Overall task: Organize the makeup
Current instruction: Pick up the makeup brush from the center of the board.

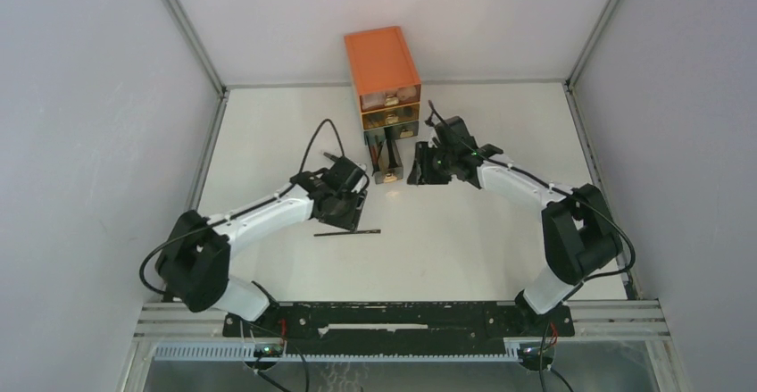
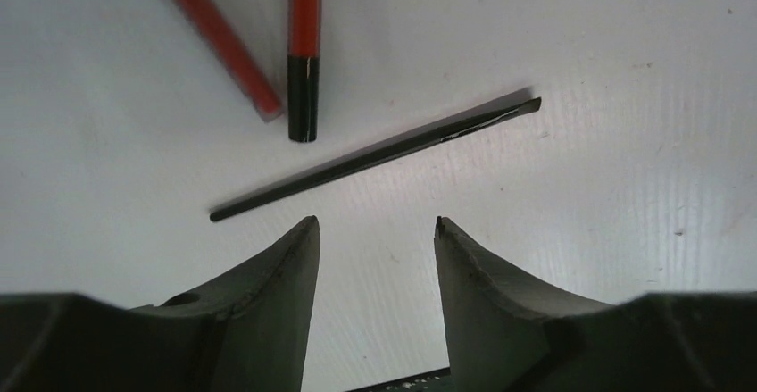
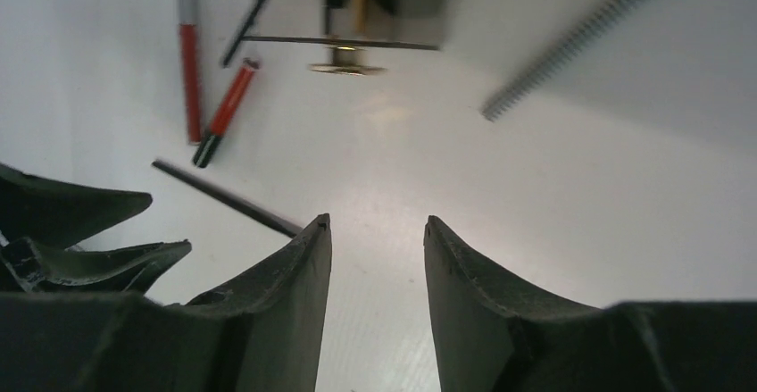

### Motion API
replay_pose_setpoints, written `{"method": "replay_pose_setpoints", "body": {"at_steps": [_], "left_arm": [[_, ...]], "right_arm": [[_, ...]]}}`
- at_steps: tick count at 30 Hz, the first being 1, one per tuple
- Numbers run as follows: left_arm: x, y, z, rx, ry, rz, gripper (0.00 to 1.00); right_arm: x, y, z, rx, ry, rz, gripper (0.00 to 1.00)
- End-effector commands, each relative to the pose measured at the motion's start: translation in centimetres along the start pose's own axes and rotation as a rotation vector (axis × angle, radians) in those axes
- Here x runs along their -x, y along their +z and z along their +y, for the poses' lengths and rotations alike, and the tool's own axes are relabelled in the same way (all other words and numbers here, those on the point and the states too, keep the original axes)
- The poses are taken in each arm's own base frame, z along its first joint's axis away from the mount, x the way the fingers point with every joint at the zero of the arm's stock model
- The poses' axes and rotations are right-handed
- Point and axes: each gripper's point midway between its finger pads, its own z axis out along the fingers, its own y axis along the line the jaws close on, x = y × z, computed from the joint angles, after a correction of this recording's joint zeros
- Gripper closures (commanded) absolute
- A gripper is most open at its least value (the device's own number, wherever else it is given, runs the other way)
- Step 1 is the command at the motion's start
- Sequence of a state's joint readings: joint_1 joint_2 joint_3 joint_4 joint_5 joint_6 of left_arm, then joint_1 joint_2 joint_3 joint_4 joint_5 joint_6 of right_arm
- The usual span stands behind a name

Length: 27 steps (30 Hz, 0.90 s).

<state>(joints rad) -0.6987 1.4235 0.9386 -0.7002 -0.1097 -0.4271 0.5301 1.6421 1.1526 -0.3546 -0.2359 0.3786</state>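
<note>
A thin black brush [image 2: 375,155] lies flat on the white table, just beyond the tips of my left gripper [image 2: 377,222], which is open and holds nothing. Past it lie two red pencils, one with a black end [image 2: 303,48] and one plain red [image 2: 214,35]. From above, the brush [image 1: 348,231] lies just below the left gripper [image 1: 346,209]. My right gripper [image 3: 375,221] is open and empty over bare table, near the pulled-out bottom drawer [image 1: 386,155]. The right wrist view shows the same pencils [image 3: 228,111], the brush [image 3: 223,196] and another thin black stick [image 3: 254,12].
The orange three-drawer chest [image 1: 382,75] stands at the back middle, its bottom drawer front and knob [image 3: 346,66] facing the right gripper. The left gripper's fingers [image 3: 80,222] show at the lower left of the right wrist view. A grey metal coil [image 3: 580,35] crosses its upper right.
</note>
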Motion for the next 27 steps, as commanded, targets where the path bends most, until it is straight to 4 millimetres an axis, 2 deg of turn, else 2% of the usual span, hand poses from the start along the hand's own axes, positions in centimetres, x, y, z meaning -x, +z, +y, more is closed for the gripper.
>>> {"method": "replay_pose_setpoints", "body": {"at_steps": [1, 4, 8, 13, 19, 22, 25, 27], "left_arm": [[3.3, 0.8, -2.1, -0.022, 0.257, -0.063, 0.46], [3.0, 1.7, -3.4, -0.027, 0.356, -0.04, 0.49], [2.4, 2.8, -4.5, -0.053, 0.403, -0.011, 0.5], [1.1, 4.2, -4.4, -0.046, 0.414, 0.055, 0.51], [-0.2, 5.7, -3.3, 0.006, 0.416, 0.106, 0.52], [-0.8, 6.1, -3.4, -0.007, 0.412, 0.132, 0.62], [-1.0, 6.0, -4.0, -0.036, 0.394, 0.138, 0.78], [-1.0, 5.8, -4.4, -0.056, 0.377, 0.132, 0.8]], "right_arm": [[1.8, -2.3, -2.8, -0.032, 0.146, -0.105, 0.5], [1.7, -3.2, -4.4, -0.047, 0.19, -0.129, 0.5], [1.6, -3.7, -5.7, -0.064, 0.212, -0.136, 0.5], [1.5, -3.7, -5.9, -0.062, 0.221, -0.129, 0.5], [1.6, -3.5, -5.8, -0.056, 0.223, -0.13, 0.5], [1.6, -3.6, -5.8, -0.058, 0.226, -0.132, 0.5], [1.8, -3.6, -5.9, -0.062, 0.228, -0.141, 0.5], [2.0, -3.7, -5.8, -0.058, 0.229, -0.147, 0.5]]}}
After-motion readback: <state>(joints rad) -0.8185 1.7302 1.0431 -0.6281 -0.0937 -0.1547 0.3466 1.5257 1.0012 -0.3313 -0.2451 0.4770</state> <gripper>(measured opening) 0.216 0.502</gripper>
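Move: The makeup brush lies almost straight below the left hand, its middle about 6 cm down, 1 cm ahead and 1 cm to the right. Of its neighbours, the shorter red tube is some 6 cm ahead and 1 cm right of that hand, the longer red one 8 cm ahead and 2 cm left, and the open drawer's front 12 cm ahead and 9 cm right. From the right hand the brush lies about 16 cm left, 11 cm back and 10 cm below. Down and to the right, the left hand sinks about 5 cm onto the makeup brush, shifting some 4 cm towards its bristle end while turning about 20 degrees clockwise. Low over the board, its half-open fingers then close and pinch the brush on the bristle side of its middle. The right hand, still open, draws about 7 cm to the right, away from the drawer and brush, and then stays. ##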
